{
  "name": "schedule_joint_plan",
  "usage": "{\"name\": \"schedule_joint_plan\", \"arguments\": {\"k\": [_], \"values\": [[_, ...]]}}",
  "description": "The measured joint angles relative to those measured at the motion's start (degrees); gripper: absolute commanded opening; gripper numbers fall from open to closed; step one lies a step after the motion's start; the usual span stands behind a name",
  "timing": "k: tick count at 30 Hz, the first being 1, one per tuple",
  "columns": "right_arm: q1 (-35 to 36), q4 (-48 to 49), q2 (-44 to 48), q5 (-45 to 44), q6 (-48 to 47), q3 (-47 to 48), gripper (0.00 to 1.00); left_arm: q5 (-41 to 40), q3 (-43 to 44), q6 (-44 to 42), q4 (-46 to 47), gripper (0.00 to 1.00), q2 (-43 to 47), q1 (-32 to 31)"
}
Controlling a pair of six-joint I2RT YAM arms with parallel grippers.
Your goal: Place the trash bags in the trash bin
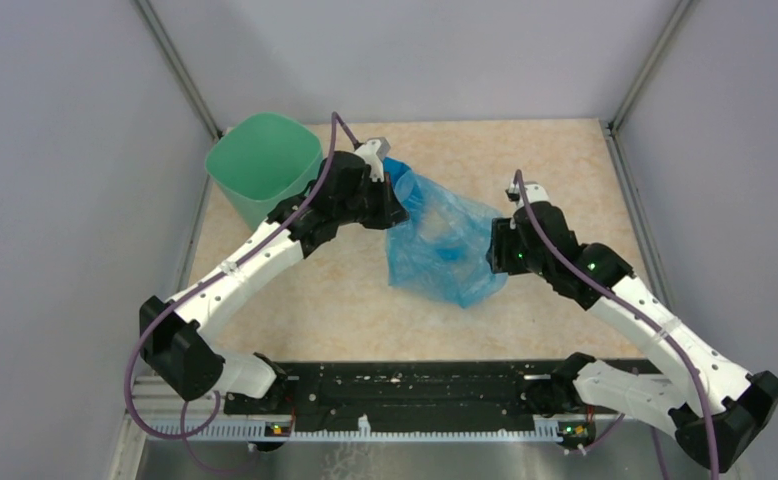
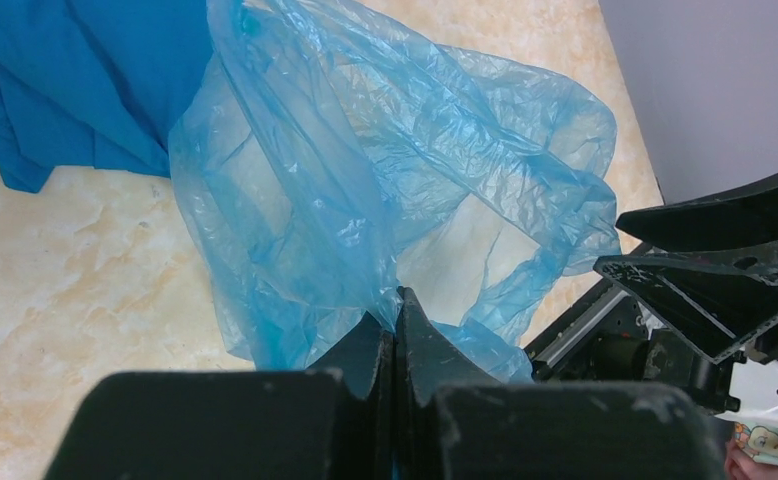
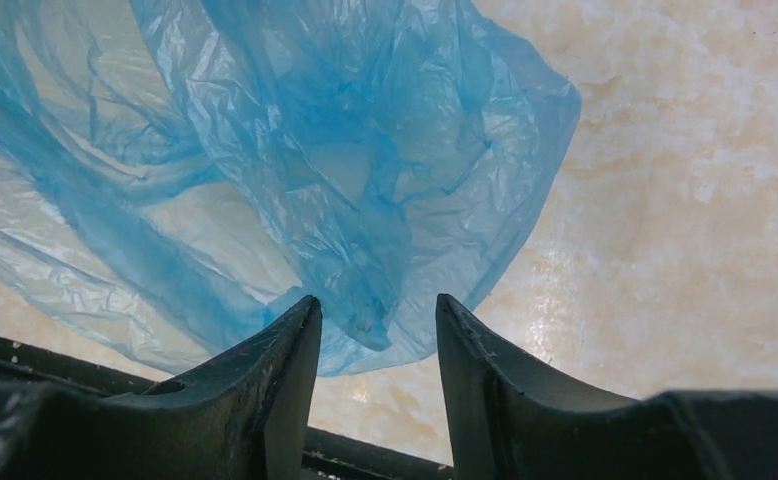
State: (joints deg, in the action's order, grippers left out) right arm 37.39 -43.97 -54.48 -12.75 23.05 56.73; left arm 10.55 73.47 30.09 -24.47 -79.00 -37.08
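Note:
A translucent light-blue trash bag hangs stretched between my two grippers over the middle of the table. My left gripper is shut on the bag's upper edge; in the left wrist view the film bunches out of the closed gripper. At the bag's right side my right gripper is open. In the right wrist view a fold of the film dips between the tips of the right gripper, whose jaws stand apart. The mint-green trash bin stands at the back left, beside the left arm.
A darker blue sheet lies on the tabletop behind the bag, also seen by the left wrist. The right arm's black links reach into the left wrist view. Grey walls enclose the beige table on three sides.

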Motion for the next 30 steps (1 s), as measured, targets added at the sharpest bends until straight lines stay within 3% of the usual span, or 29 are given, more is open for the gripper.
{"name": "schedule_joint_plan", "arguments": {"k": [11,18,23,26,30], "values": [[0.0,5.0,-3.9,-2.4,0.0,-0.9,0.28,0.6,0.0,0.0,0.0,0.0,0.0,0.3],[0.0,5.4,-5.1,-3.8,0.1,-0.8,0.0,0.8,0.0,0.0,0.0,0.0,0.0,0.6],[0.0,3.2,-7.1,-4.7,0.1,3.5,0.0,1.5,1.5,-0.7,-0.8,0.0,-0.9,1.3],[0.0,-0.6,-12.2,-6.8,-1.6,16.6,0.0,2.3,10.6,-2.1,-2.6,0.0,-6.3,2.6],[0.0,-1.4,-20.2,-8.5,-5.7,44.0,0.0,5.5,39.3,-4.0,-3.4,0.0,-20.4,3.9]]}}
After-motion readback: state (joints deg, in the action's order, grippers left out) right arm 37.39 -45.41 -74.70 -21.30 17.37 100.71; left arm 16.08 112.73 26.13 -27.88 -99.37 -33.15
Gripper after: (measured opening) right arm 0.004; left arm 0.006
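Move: The light-blue trash bag's free edge hangs between the right hand's half-open fingers, about 2 cm ahead, 1 cm left and 1 cm below. The left hand still holds the other side; that free edge lies roughly 17 cm right, 5 cm back and 6 cm below it. From the left hand, the dark blue cloth is some 17 cm ahead, 4 cm left and 23 cm down, the green bin 15 cm ahead, 29 cm left, 12 cm below. Right fingers pinch the free edge 2 cm ahead; both hands then swing up 15–20 cm and forward. ##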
